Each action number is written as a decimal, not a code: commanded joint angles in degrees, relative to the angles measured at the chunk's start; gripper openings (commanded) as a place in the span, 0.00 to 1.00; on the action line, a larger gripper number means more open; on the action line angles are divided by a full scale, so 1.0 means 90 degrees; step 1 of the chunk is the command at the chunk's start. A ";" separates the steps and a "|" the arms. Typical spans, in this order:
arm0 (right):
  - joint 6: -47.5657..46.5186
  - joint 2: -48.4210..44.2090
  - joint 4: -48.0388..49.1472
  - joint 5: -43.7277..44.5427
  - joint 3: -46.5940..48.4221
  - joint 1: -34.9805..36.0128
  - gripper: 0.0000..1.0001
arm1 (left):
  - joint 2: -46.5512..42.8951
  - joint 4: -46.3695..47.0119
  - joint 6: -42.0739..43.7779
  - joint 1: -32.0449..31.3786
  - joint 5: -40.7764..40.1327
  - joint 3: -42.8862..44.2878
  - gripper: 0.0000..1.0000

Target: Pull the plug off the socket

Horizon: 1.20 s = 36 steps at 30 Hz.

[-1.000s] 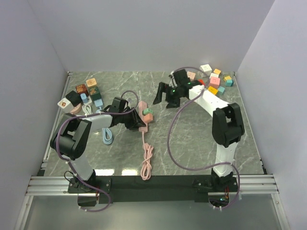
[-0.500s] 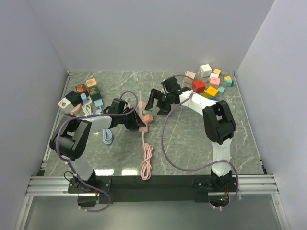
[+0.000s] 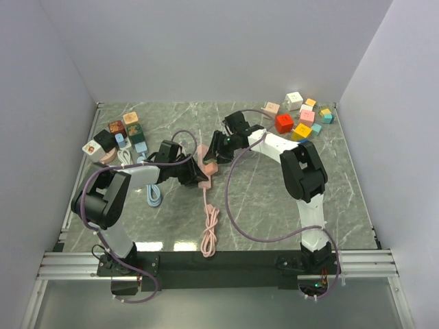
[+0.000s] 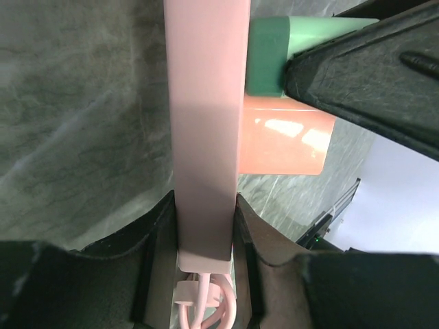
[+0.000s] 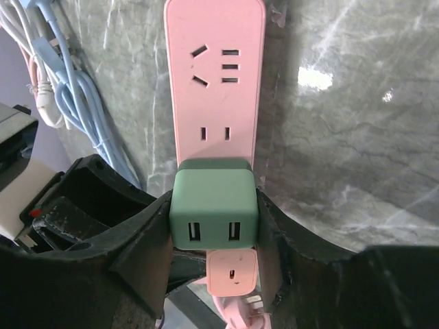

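The socket is a pink power strip (image 3: 204,166) (image 5: 214,82) held tilted at mid-table. A green plug (image 5: 213,209) (image 4: 271,55) with two USB slots sits in it, seated against the strip's face. My right gripper (image 5: 213,223) (image 3: 217,151) is shut on this plug, one finger pressed to each side. A smaller pink plug (image 5: 233,271) (image 4: 285,137) sits in the strip just on the near side of the green one. My left gripper (image 4: 204,236) (image 3: 193,173) is shut on the strip (image 4: 206,137) near its cord end. In the top view the right gripper hides the green plug.
The strip's pink cord (image 3: 209,233) runs toward the near edge and ends in a coil. Light blue cables (image 3: 153,195) (image 5: 82,103) lie left of the strip. Several coloured adapters and blocks sit at the back left (image 3: 120,133) and back right (image 3: 302,120).
My right arm swung left from the back middle to the strip, and its jaws closed from wide open onto the green plug. The left gripper and strip have not moved.
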 commanded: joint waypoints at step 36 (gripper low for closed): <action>-0.0261 -0.1870 -0.0978 0.1057 0.0225 -0.0689 0.00 | 0.0052 -0.0354 -0.0051 0.0322 0.0013 0.0432 0.01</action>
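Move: The right fingers are already shut on the green plug, and the socket strip's middle lies about 2 cm to that hand's left, 1 cm back and 2 cm lower. The peach plug sits on the same strip, about 3 cm back from the right hand, level sideways. The left hand already grips the strip's near end; from it the green plug is about 6 cm ahead, 2 cm to the right and 2 cm higher. To the right and up, away from the socket strip, the right arm pulls the pinched green plug some 7 cm each way, dips about a centimetre, then lifts to roughly 10 cm above its start, turning about 10 degrees clockwise. The left hand keeps its grip on the strip, is drawn right and up about 5 cm, then sinks back. ##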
